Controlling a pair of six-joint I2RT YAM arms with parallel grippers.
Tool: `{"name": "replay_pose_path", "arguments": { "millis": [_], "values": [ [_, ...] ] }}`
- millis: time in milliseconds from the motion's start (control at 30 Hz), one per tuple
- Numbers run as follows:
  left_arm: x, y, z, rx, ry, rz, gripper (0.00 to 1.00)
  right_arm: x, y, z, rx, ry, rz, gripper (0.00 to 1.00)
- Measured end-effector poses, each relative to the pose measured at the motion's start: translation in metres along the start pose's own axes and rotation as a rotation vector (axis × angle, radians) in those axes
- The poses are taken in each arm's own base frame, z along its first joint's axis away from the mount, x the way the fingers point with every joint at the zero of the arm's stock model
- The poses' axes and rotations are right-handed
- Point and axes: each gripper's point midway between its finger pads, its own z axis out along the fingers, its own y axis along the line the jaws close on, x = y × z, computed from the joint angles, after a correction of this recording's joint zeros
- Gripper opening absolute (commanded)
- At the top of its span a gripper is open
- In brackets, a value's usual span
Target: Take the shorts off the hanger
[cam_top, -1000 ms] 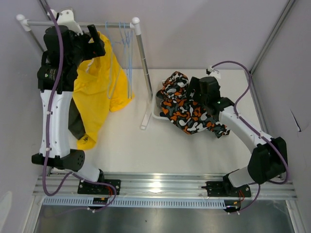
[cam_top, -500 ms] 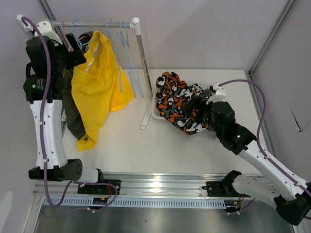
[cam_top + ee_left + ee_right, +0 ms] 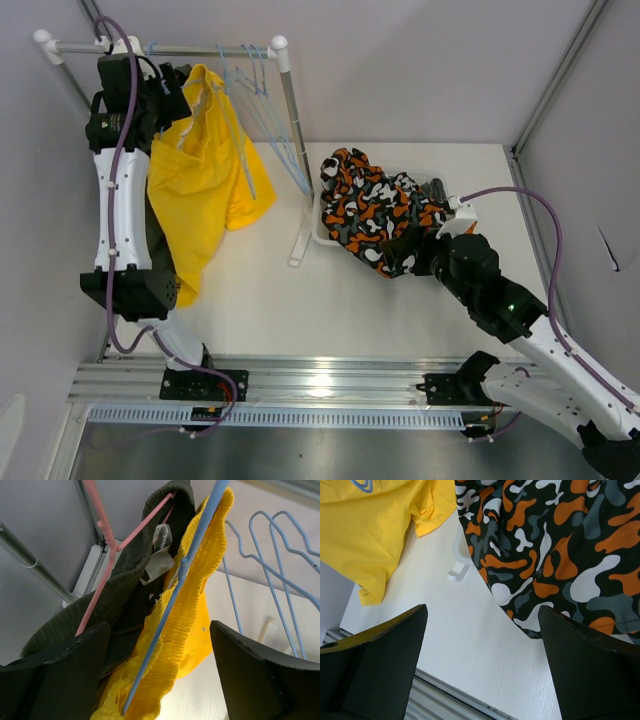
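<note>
The bright yellow shorts hang on a blue hanger from the white rail. The olive green shorts hang on a pink hanger just left of them. My left gripper is open at the rail. In the left wrist view its jaws stand either side of the yellow waistband and the blue hanger wire. The orange-black-white patterned shorts lie heaped on a white basket. My right gripper is open and empty beside them, over bare table. Navy and grey shorts are hidden.
Several empty blue hangers hang at the right end of the rail. The rack's white post and foot stand between the arms. The white basket's rim shows under the patterned shorts. Grey walls close in on the left and back.
My left gripper has swung back right along the rail to the yellow shorts. My right gripper has let go of the patterned shorts and drawn back toward the near edge.
</note>
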Motion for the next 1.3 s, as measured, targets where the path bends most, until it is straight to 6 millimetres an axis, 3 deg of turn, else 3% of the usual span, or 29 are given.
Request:
{"name": "replay_pose_path", "arguments": {
  "millis": [100,133,200,233,300,367,433,667,833,900,967,1167,1233,1300],
  "values": [
    [0.013,0.000,0.014,-0.007,0.044,0.002,0.73,0.008,-0.005,0.000,0.013,0.019,-0.006,0.99],
    [0.015,0.000,0.017,-0.009,0.051,0.001,0.64,0.011,-0.007,0.000,0.018,0.027,-0.008,0.99],
    [0.021,0.000,0.024,-0.012,0.070,-0.007,0.54,0.016,-0.010,0.001,0.027,0.040,-0.012,0.99],
    [0.024,0.000,0.026,-0.012,0.079,-0.007,0.44,0.018,-0.012,0.002,0.031,0.045,-0.014,0.99],
    [0.025,-0.001,0.029,-0.013,0.087,-0.012,0.38,0.023,-0.014,0.003,0.038,0.055,-0.017,0.99],
    [0.021,-0.003,0.030,-0.009,0.080,-0.013,0.25,0.028,-0.017,0.003,0.043,0.065,-0.020,0.99],
    [0.014,-0.006,0.028,-0.003,0.067,-0.014,0.00,0.032,-0.019,0.004,0.048,0.074,-0.022,0.99],
    [0.004,-0.028,0.016,0.047,0.045,-0.002,0.00,0.040,-0.021,0.007,0.048,0.088,-0.026,0.99],
    [-0.002,-0.057,-0.002,0.098,0.028,0.020,0.00,0.039,-0.003,0.013,-0.015,0.095,-0.042,0.99],
    [-0.008,-0.067,-0.014,0.126,0.006,0.024,0.00,0.036,0.018,0.017,-0.069,0.109,-0.067,0.99],
    [-0.014,-0.072,-0.028,0.143,-0.014,0.024,0.00,0.028,0.052,0.020,-0.144,0.118,-0.103,1.00],
    [-0.030,-0.066,-0.075,0.163,-0.076,0.012,0.00,-0.016,0.224,0.016,-0.490,0.033,-0.168,1.00],
    [-0.029,-0.064,-0.092,0.173,-0.087,0.011,0.00,-0.027,0.275,0.019,-0.569,-0.007,-0.171,0.99],
    [-0.029,-0.063,-0.105,0.182,-0.097,0.011,0.00,-0.023,0.312,0.031,-0.607,-0.017,-0.180,0.99]
  ]
}}
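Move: The near arm of the blue hanger with the yellow shorts crosses the open left fingers, about 2 cm ahead and 3 below. The yellow shorts centre 5 cm right and 2 back, 15 below; the olive shorts 6 cm left, level ahead, 12 below. From the right hand, the yellow shorts are some 33 cm left, 10 ahead, 5 higher; the camouflage shorts are 14 ahead, straight on, 13 below. Left pinches blue hanger, draws it right, then back and up; right swings 25 cm left towards yellow shorts. ##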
